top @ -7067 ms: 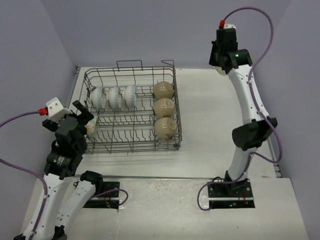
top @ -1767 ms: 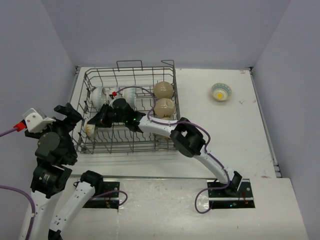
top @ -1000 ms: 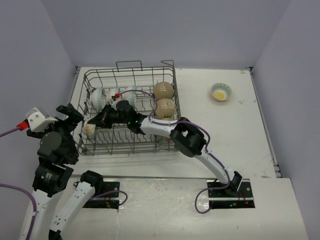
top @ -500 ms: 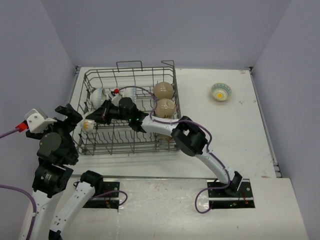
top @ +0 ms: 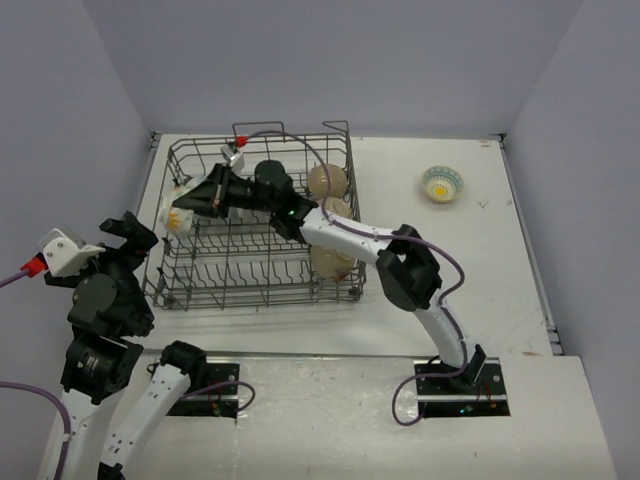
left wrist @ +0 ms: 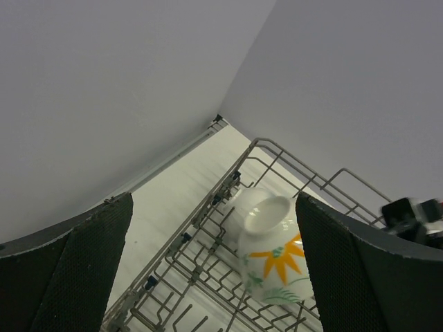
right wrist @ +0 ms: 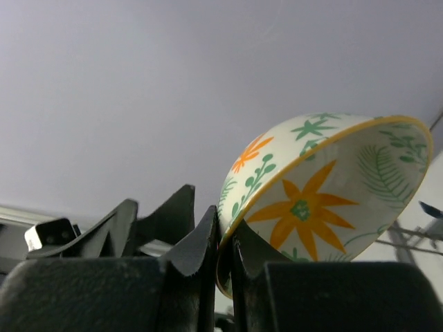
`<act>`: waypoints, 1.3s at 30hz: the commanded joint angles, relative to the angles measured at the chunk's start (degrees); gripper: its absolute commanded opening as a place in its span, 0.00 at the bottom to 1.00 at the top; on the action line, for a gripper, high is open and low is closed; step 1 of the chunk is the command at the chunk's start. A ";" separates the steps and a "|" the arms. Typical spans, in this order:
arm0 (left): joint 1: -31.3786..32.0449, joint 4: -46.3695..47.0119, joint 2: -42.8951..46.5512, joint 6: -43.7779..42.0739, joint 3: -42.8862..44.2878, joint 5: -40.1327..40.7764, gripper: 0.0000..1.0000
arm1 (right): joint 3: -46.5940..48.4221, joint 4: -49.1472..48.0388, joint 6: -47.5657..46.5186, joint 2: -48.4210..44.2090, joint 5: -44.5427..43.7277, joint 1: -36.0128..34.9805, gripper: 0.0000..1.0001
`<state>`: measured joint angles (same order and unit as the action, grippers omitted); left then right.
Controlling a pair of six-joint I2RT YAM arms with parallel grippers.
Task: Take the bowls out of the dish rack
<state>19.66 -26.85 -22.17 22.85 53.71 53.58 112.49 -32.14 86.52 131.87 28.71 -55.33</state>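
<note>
My right gripper [top: 197,204] reaches across the dish rack [top: 258,291] and is shut on the rim of a floral bowl [top: 177,218], cream with orange flowers and green leaves. It holds the bowl tilted above the rack's left edge. The right wrist view shows both fingers pinching the rim, one inside and one outside the floral bowl [right wrist: 325,187]. My left gripper [top: 133,233] hovers open at the rack's left side, clear of the bowl. Its view shows the floral bowl [left wrist: 277,256] between its wide pads. Beige bowls [top: 333,262] stand along the rack's right side.
A small bowl with a yellow inside [top: 441,183] sits on the table at the far right. The right arm's links [top: 345,235] span the rack's middle. Walls close in on the left and behind the rack.
My right gripper has lifted the floral bowl up out of the rack and toward its far-left corner. The left arm has risen a little and shifted left, still open.
</note>
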 commanded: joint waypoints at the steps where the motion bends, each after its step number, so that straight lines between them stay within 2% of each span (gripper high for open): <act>1: 0.29 1.19 0.82 0.97 0.08 1.71 1.00 | 9.29 13.88 -18.59 -14.70 3.72 4.87 0.00; 2: 0.29 1.19 0.56 0.79 -0.10 1.35 1.00 | 10.98 26.65 -23.02 -16.72 3.29 5.75 0.00; 3: 0.29 1.27 0.03 0.36 -0.10 0.83 1.00 | 12.39 32.43 -28.02 -21.26 2.15 7.85 0.00; 4: 0.29 1.71 -0.32 -0.34 -0.10 0.13 1.00 | 15.80 39.80 -38.08 -23.31 -1.34 9.17 0.00; 5: 0.29 1.80 -1.46 -1.05 -0.10 -1.62 1.00 | 16.88 52.58 -42.44 -25.24 -3.81 11.02 0.00; 6: 0.29 1.19 -2.25 -1.49 0.25 -2.42 1.00 | 17.24 57.67 -46.40 -29.26 -6.53 15.30 0.00; 7: 0.29 0.93 -3.74 -1.75 0.69 -3.82 1.00 | 15.24 65.55 -52.71 -31.65 -13.35 17.60 0.00; 8: 0.29 0.49 -4.54 -1.76 0.86 -4.27 1.00 | 13.91 68.93 -55.21 -33.94 -18.29 19.80 0.00; 9: 0.29 0.05 -5.15 -1.67 0.87 -4.62 1.00 | 8.68 70.62 -59.58 -39.27 -23.38 23.83 0.00; 10: 0.29 0.04 -6.29 -1.67 0.78 -5.06 1.00 | 6.02 71.85 -61.80 -42.02 -32.31 25.52 0.00; 13: 0.29 0.83 -8.05 -2.02 0.43 -7.08 1.00 | 3.35 78.16 -67.42 -45.57 -43.26 34.04 0.00; 15: 0.29 1.45 -8.67 -2.46 0.17 -8.49 1.00 | 4.57 81.52 -69.98 -41.99 -45.66 41.24 0.00; 17: 0.38 1.80 -9.73 -2.72 -0.10 -10.60 1.00 | 4.93 83.29 -70.96 -38.90 -43.75 47.12 0.00; 20: 1.43 2.15 -10.52 -3.51 -0.10 -12.01 1.00 | 11.32 86.61 -73.51 -29.77 -45.04 50.75 0.00; 21: 2.30 1.98 -10.52 -3.78 -0.01 -11.57 1.00 | 17.44 89.94 -75.34 -23.83 -46.27 50.85 0.00; 25: 3.37 1.89 -10.78 -3.78 -0.36 -11.22 1.00 | 25.06 93.57 -79.66 -12.56 -48.22 51.55 0.00; 32: 3.45 3.03 -11.84 -4.66 -1.07 -13.68 1.00 | 19.97 93.23 -81.25 -5.32 -44.87 52.43 0.00; 39: 3.63 3.12 -11.66 -4.66 -1.33 -14.03 1.00 | 18.30 90.85 -81.78 -3.64 -43.83 52.52 0.00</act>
<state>22.83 -26.13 -33.65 19.84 52.60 40.34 129.82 61.04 6.50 131.15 -15.38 -3.16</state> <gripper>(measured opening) 0.997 0.080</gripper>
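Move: The right hand holds the flowered bowl; the patterned bowl on the open table lies about 64 cm to its right, 28 cm ahead and 30 cm below. In the rack, some 18 cm below that hand, the far tan bowl stands 29 cm right and 19 cm ahead, the nearest white bowl 6 cm right and 16 cm ahead. From the left hand, the patterned bowl is roughly 72 cm right, 37 cm ahead, 34 cm below. Right carries its bowl 60 cm right-forward, then down towards the patterned bowl, fingers turning downward; left edges forward-right. ##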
